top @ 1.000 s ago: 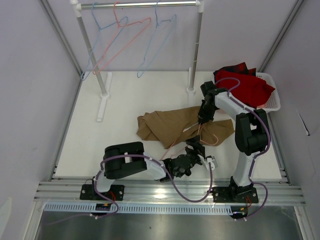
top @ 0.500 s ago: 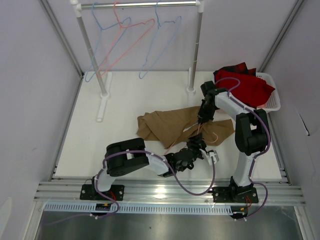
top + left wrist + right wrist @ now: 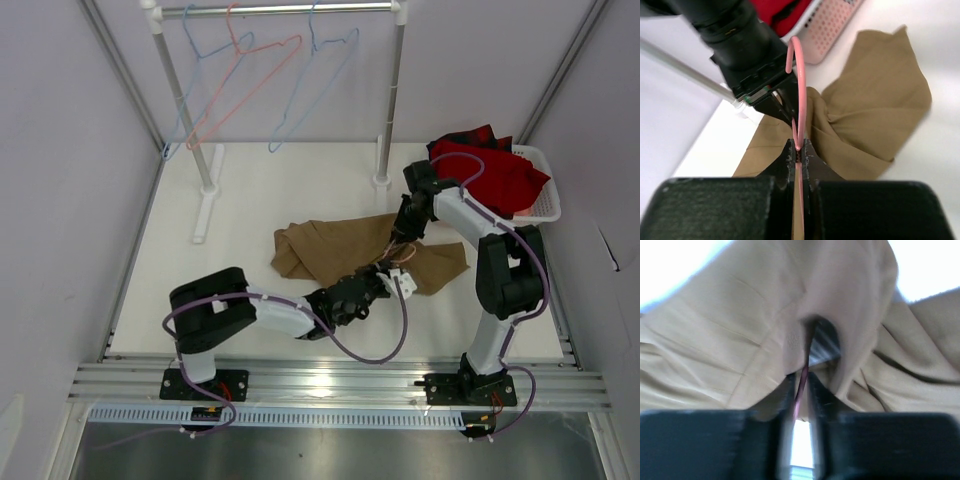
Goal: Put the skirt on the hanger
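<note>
The tan skirt lies crumpled mid-table. Across it runs the pink wire hanger, its hook curving up in the left wrist view. My left gripper is shut on the wire just below the hook and reaches in from the near side. My right gripper comes down from the far side, right in front of the left one. In the right wrist view its jaws stand a narrow gap apart, with the wire running loose between them over skirt folds. The rest of the hanger is hidden.
A white basket with a red garment sits at the back right. A clothes rack spans the back, with light blue hangers and a pink one swinging on it. Its feet rest on the table.
My left arm stretched forward from the near edge to the hanger's hook and its jaws closed on the wire. The right jaws parted slightly. The rack's hangers swing.
</note>
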`<act>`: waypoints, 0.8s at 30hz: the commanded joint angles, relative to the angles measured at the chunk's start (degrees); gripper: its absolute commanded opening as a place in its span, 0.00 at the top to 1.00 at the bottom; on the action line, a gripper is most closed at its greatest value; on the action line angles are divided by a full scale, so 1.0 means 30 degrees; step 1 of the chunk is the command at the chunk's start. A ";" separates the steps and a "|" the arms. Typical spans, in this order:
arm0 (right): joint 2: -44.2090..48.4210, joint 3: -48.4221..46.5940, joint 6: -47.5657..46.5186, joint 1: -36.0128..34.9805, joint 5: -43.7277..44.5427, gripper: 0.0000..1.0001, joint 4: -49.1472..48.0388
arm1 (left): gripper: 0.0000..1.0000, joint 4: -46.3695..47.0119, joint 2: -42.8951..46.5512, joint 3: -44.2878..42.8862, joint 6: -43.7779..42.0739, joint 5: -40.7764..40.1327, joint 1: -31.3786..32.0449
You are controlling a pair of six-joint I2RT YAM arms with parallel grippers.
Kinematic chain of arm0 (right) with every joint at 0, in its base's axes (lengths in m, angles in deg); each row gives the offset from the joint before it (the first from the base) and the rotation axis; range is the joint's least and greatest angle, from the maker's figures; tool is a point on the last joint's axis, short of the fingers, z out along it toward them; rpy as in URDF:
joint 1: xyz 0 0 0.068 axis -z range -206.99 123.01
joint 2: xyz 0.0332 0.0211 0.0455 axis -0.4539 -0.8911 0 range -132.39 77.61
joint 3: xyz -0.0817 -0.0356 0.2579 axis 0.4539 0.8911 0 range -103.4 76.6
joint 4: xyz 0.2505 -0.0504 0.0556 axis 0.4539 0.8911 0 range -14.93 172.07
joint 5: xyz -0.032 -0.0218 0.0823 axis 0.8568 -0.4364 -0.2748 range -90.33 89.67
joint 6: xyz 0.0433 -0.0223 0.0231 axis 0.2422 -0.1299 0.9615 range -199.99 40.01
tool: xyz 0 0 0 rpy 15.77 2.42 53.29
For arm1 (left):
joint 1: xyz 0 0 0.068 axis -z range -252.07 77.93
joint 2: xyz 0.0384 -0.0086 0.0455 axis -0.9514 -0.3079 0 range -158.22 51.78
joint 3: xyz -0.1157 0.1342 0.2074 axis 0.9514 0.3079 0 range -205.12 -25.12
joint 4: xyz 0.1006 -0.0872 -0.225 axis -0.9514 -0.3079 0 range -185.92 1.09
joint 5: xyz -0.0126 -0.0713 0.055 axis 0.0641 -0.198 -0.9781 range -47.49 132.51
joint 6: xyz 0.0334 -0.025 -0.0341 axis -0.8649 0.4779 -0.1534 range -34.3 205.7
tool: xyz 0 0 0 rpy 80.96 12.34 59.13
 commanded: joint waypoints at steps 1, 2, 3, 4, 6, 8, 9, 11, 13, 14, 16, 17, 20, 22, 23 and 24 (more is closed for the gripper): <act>0.0633 0.0630 -0.0476 0.0017 0.0282 0.72 -0.0821 | 1.00 0.0706 0.2748 0.0632 0.2755 0.0435 -0.0780; 0.0781 0.0631 -0.0505 0.0017 0.0282 0.68 -0.0851 | 1.00 0.0618 0.3014 0.0925 0.3396 0.0814 -0.0955; 0.0928 0.0631 -0.0535 0.0075 0.0282 0.64 -0.0822 | 1.00 0.0356 0.3220 0.1044 0.3693 0.1107 -0.1102; 0.1190 0.0631 -0.0535 0.0076 0.0282 0.57 -0.0793 | 1.00 0.0266 0.3686 0.1248 0.4044 0.1400 -0.1364; 0.1426 0.0602 -0.0535 0.0163 0.0224 0.52 -0.0880 | 1.00 -0.0026 0.4070 0.1806 0.5040 0.2075 -0.1746; 0.1719 0.0601 -0.0564 0.0193 0.0136 0.43 -0.0880 | 1.00 0.0031 0.4595 0.2360 0.5771 0.2485 -0.1952; 0.1836 0.0601 -0.0535 0.0193 0.0135 0.40 -0.0880 | 1.00 -0.0027 0.4744 0.2451 0.5950 0.2806 -0.2127; 0.2274 0.0718 -0.0506 0.0222 -0.0184 0.33 -0.1113 | 1.00 -0.0085 0.5095 0.2860 0.6504 0.3188 -0.2304; 0.2830 0.0748 -0.0419 0.0252 -0.0595 0.25 -0.1377 | 1.00 -0.0146 0.5243 0.3066 0.6945 0.3512 -0.2480; 0.2834 0.0748 -0.0389 0.0252 -0.0597 0.14 -0.1378 | 1.00 0.0000 0.5244 0.3212 0.7093 0.3600 -0.2509; 0.3330 0.0515 -0.0388 0.0281 -0.0773 0.07 -0.1379 | 1.00 0.0292 0.5215 0.3534 0.7269 0.3543 -0.2568; 0.3448 0.0398 -0.0388 0.0281 -0.0744 0.07 -0.1291 | 1.00 0.0353 0.5185 0.3565 0.7328 0.3513 -0.2568; 0.3858 -0.0159 -0.0388 0.0281 -0.0597 0.06 -0.0912 | 1.00 0.0878 0.5068 0.3740 0.7416 0.3308 -0.2627; 0.4151 -0.0424 -0.0418 0.0252 -0.0480 0.06 -0.0764 | 1.00 0.1056 0.5097 0.3800 0.7475 0.3395 -0.2656; 0.4268 -0.0395 -0.0389 0.0281 -0.0393 0.06 -0.0734 | 1.00 0.1086 0.5097 0.3770 0.7504 0.3454 -0.2656; 0.4385 -0.0366 -0.0417 0.0252 -0.0247 0.07 -0.0734 | 1.00 0.1115 0.5097 0.3770 0.7504 0.3483 -0.2656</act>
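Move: The left fingers already hold the pink hanger just below its hook. The skirt's waist opening lies about 7 cm ahead of them, 4 cm to their right and 7 cm lower. From the right fingertips, which are just starting to loosen on the hanger's rod, the opening lies about 2 cm ahead, 1 cm right and 3 cm below. The rack's right foot is some 14 cm ahead and 3 cm left of them, the skirt's right flap 6 cm back and 9 cm right. The right fingers let go of the hanger's rod at the waist opening, spread wide, then lift nearly straight up by about 6.5 cm, their tips tilting a little forward. Meanwhile the left hand keeps its grip below the hook and draws the hanger some 5 cm left, away from the opening, rising before sinking part of the way back, and rolls about 20 degrees counter-clockwise as seen from behind the hand. ##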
